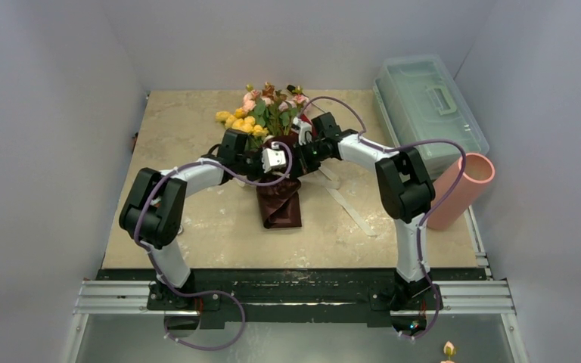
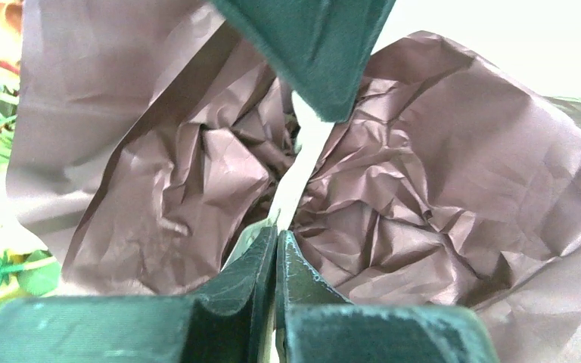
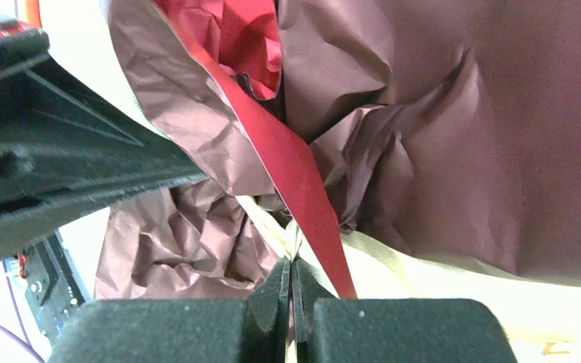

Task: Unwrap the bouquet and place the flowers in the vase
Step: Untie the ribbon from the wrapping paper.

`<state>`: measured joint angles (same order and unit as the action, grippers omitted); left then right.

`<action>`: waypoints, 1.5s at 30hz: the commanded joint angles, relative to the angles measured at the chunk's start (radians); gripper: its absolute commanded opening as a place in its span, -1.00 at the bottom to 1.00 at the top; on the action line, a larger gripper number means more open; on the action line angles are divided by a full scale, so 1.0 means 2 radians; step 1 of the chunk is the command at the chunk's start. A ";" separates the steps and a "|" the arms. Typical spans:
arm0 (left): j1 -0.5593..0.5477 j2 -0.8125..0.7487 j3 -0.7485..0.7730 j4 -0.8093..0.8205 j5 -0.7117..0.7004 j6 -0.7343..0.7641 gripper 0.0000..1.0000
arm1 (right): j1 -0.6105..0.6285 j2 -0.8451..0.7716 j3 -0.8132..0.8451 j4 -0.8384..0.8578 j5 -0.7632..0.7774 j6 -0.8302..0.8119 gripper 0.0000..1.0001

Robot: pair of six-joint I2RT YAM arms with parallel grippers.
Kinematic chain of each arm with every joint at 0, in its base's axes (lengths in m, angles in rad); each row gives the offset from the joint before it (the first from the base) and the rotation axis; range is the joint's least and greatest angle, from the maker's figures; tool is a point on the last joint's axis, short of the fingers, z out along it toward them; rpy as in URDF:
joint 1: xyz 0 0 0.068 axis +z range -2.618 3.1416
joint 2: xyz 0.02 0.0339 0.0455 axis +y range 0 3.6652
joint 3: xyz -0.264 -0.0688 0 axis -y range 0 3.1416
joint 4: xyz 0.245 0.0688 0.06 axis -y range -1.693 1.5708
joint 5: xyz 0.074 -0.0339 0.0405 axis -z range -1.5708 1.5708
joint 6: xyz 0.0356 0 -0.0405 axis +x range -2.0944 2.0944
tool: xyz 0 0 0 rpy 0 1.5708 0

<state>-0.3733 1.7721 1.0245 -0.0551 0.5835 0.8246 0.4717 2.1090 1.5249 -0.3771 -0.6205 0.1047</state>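
Observation:
The bouquet [image 1: 278, 162] lies mid-table, its pink, yellow and orange flowers [image 1: 261, 113] pointing to the far side and its dark red crinkled paper [image 1: 280, 203] toward me. My left gripper [image 1: 275, 156] and right gripper [image 1: 301, 145] meet over the tied waist. In the left wrist view my left gripper [image 2: 278, 233] is shut on the cream ribbon [image 2: 301, 162] against the paper [image 2: 439, 197]. In the right wrist view my right gripper [image 3: 291, 263] is shut on the ribbon [image 3: 290, 238] at its knot. The salmon-pink vase [image 1: 463, 187] stands upright at the table's right edge.
A clear greenish plastic box [image 1: 427, 113] with a handle sits at the back right. Loose cream ribbon tails [image 1: 348, 203] trail across the table right of the paper. Grey walls close in on the table on three sides.

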 commanded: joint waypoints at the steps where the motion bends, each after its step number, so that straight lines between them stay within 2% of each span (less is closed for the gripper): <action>1: 0.038 -0.015 0.010 0.011 -0.010 -0.043 -1.00 | -0.024 -0.027 -0.022 -0.022 0.026 -0.024 -1.00; 10: 0.060 -0.022 -0.004 0.049 0.001 -0.090 -1.00 | -0.029 -0.031 -0.036 -0.021 0.034 -0.037 -1.00; 16: 0.042 -0.043 -0.009 0.037 0.016 -0.051 -1.00 | -0.029 -0.044 -0.032 -0.014 0.000 -0.040 -1.00; 18: 0.035 -0.048 -0.007 0.031 0.017 -0.040 -0.81 | -0.029 -0.045 -0.025 -0.016 -0.018 -0.037 -1.00; 20: 0.030 -0.053 -0.007 0.028 0.018 -0.034 -0.67 | -0.029 -0.047 -0.018 -0.020 -0.037 -0.034 -0.79; 23: 0.027 -0.058 -0.005 0.006 0.019 -0.018 -0.59 | -0.033 -0.066 -0.022 -0.026 -0.034 -0.043 -0.50; 29: 0.018 -0.069 0.008 -0.019 0.031 0.015 -0.48 | -0.046 -0.099 -0.025 -0.058 -0.035 -0.086 -0.13; 35: -0.005 -0.061 0.012 -0.024 0.035 0.024 -0.49 | -0.045 -0.105 -0.015 -0.054 -0.037 -0.088 -0.05; 45: -0.023 -0.031 0.017 0.029 0.009 0.001 -0.43 | -0.020 -0.049 0.030 -0.029 -0.027 -0.056 -0.01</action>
<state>-0.4110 1.6840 1.0183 -0.0669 0.6109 0.8375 0.4103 1.9793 1.5242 -0.4690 -0.6754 -0.0322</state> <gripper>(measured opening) 0.273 0.489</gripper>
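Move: The ribbon knot at the paper's pinched waist lies about 5 cm to the right of the left hand, level with it fore and aft and some 2 cm lower; from the right hand it is roughly 4 cm to the left, as low. Both hands already pinch ribbon. The yellow roses are about 13 cm ahead of the left hand and 5 cm left. A loose ribbon tail lies some 14 cm right and 9 cm back of the right hand. Keep both grips on the ribbon and draw the hands apart, the left about 2 cm left and a little forward, the right as far to the right and down. Then open both and lift clear; the right rises nearly 8 cm, going farther right, then eases back left, while the left, part open, rises and swings back and right over the paper's waist. ##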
